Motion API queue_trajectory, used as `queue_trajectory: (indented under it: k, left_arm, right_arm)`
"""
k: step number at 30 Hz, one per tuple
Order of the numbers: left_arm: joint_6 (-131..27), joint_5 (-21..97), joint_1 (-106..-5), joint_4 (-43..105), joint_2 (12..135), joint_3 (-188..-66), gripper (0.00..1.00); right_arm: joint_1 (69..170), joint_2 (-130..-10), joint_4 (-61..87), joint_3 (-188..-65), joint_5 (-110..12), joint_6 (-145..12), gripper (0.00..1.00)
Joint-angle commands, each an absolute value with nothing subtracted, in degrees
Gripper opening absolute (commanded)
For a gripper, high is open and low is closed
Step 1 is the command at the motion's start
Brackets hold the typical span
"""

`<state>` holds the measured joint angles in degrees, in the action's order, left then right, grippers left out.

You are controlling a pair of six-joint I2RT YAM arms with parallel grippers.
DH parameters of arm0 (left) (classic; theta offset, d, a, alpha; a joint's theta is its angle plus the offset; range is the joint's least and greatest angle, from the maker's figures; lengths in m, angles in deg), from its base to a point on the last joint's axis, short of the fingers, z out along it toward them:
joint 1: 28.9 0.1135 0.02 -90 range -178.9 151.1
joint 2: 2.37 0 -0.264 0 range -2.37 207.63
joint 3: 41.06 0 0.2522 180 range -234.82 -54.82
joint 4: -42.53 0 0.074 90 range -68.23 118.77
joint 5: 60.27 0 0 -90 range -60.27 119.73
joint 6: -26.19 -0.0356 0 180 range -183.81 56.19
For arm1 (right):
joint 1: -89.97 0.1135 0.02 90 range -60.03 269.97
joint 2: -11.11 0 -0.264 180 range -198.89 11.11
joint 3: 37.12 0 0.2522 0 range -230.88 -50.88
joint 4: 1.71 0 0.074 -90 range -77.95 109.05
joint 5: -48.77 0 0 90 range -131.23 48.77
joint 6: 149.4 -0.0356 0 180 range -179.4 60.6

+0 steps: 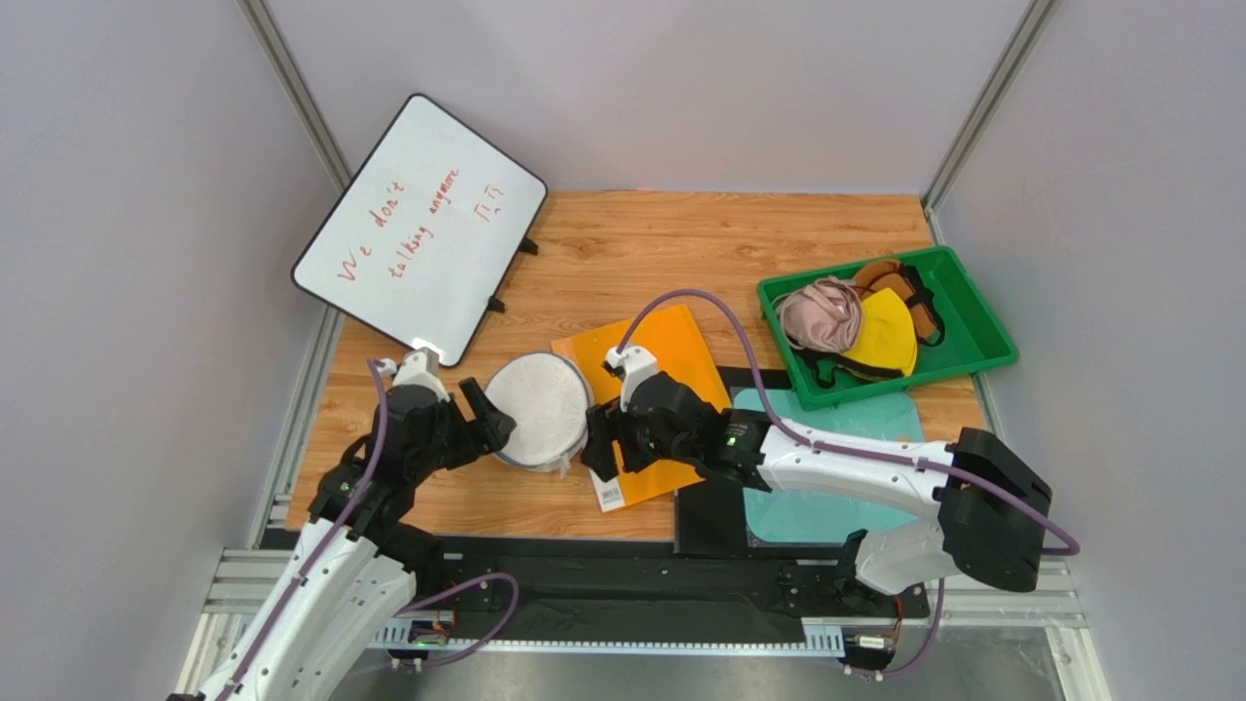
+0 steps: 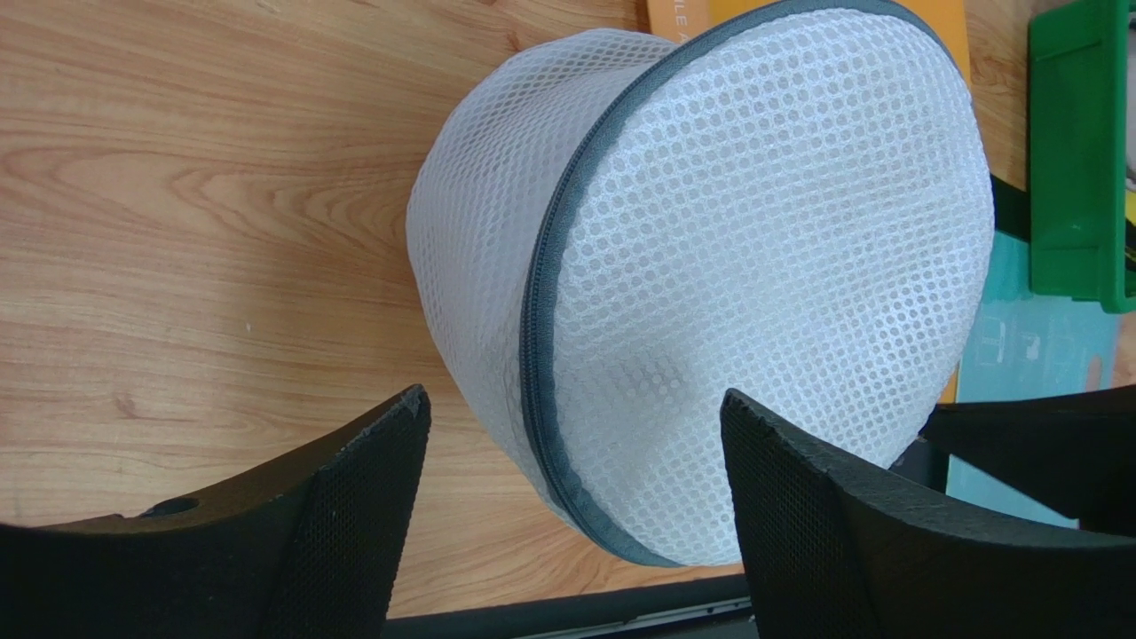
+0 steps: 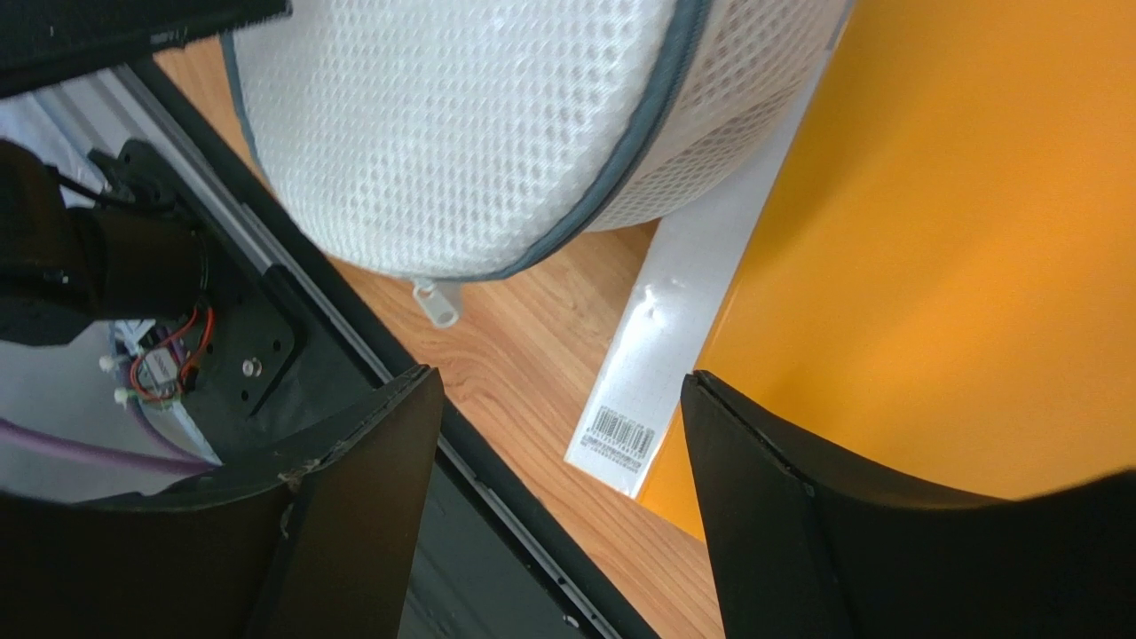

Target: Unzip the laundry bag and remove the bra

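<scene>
The laundry bag (image 1: 538, 409) is a round white mesh drum lying at the table's near middle, its dark zipper rim (image 2: 540, 306) closed as far as it shows. My left gripper (image 1: 490, 424) is open at the bag's left side; in the left wrist view its jaws (image 2: 574, 400) straddle the bag's (image 2: 774, 253) near edge without touching it. My right gripper (image 1: 593, 441) stands open just right of the bag (image 3: 454, 120), nothing between its fingers (image 3: 560, 377). A small pale zipper pull (image 3: 434, 304) hangs below the rim. The bra is hidden; nothing coloured shows through the mesh.
An orange packet (image 1: 666, 383) with a barcode label (image 3: 616, 433) lies under the bag's right side. A teal mat (image 1: 834, 453) lies right of it. A green tray (image 1: 983, 329) at the back right holds pink, yellow and brown garments. A whiteboard (image 1: 417, 227) leans at the back left.
</scene>
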<state>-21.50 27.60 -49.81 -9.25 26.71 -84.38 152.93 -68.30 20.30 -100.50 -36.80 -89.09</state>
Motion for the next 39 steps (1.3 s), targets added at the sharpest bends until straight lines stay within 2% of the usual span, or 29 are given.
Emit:
queue_trajectory:
  k: [1,5,16,29,36,39]
  left_arm:
    - [-19.9,28.4,-49.5,-7.1,26.6,-84.1,0.83]
    - [-19.7,28.2,-49.5,-6.2,26.7,-83.9,0.74]
    - [-20.0,26.8,-49.5,-6.6,27.9,-83.4,0.71]
    - [-20.2,26.6,-49.5,-5.5,28.3,-83.1,0.55]
    - [-20.3,26.5,-49.5,-5.4,28.5,-83.4,0.44]
    - [-20.4,26.3,-49.5,-5.5,28.4,-83.7,0.43]
  right_arm:
    - [153.6,-68.4,10.6,-98.9,-43.6,-84.9,0.71]
    - [154.8,-69.0,8.4,-98.5,-44.9,-82.7,0.69]
    - [157.6,-75.5,7.4,-101.4,-41.3,-82.1,0.63]
    - [157.7,-77.9,5.5,-103.4,-37.6,-81.8,0.54]
    - [157.7,-78.4,5.9,-104.0,-37.0,-81.4,0.44]
    - [157.7,-78.4,5.8,-104.1,-36.9,-81.2,0.37]
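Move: The laundry bag's zip pull hangs from the near rim about 5 cm to the right hand's left, 2 cm nearer the base and 4 cm lower. The bag's middle lies some 5 cm ahead and 8 cm left of that hand; the orange folder is about 4 cm ahead and 7 cm right, flat on the table. The left hand has the zipped side rim about 1 cm ahead and 2 cm below it; the pull is some 5 cm back and 8 cm right. The zip pull is approached by the right hand, which swings left and back, sinking some 3 cm, then eases forward again, a bit farther left and slightly up. It ends about 5 cm left of its start, turned some 10 degrees counter-clockwise, half-closing its fingers astride the pull. The left hand stays almost in place at the side rim, closing its fingers to about half as wide. ##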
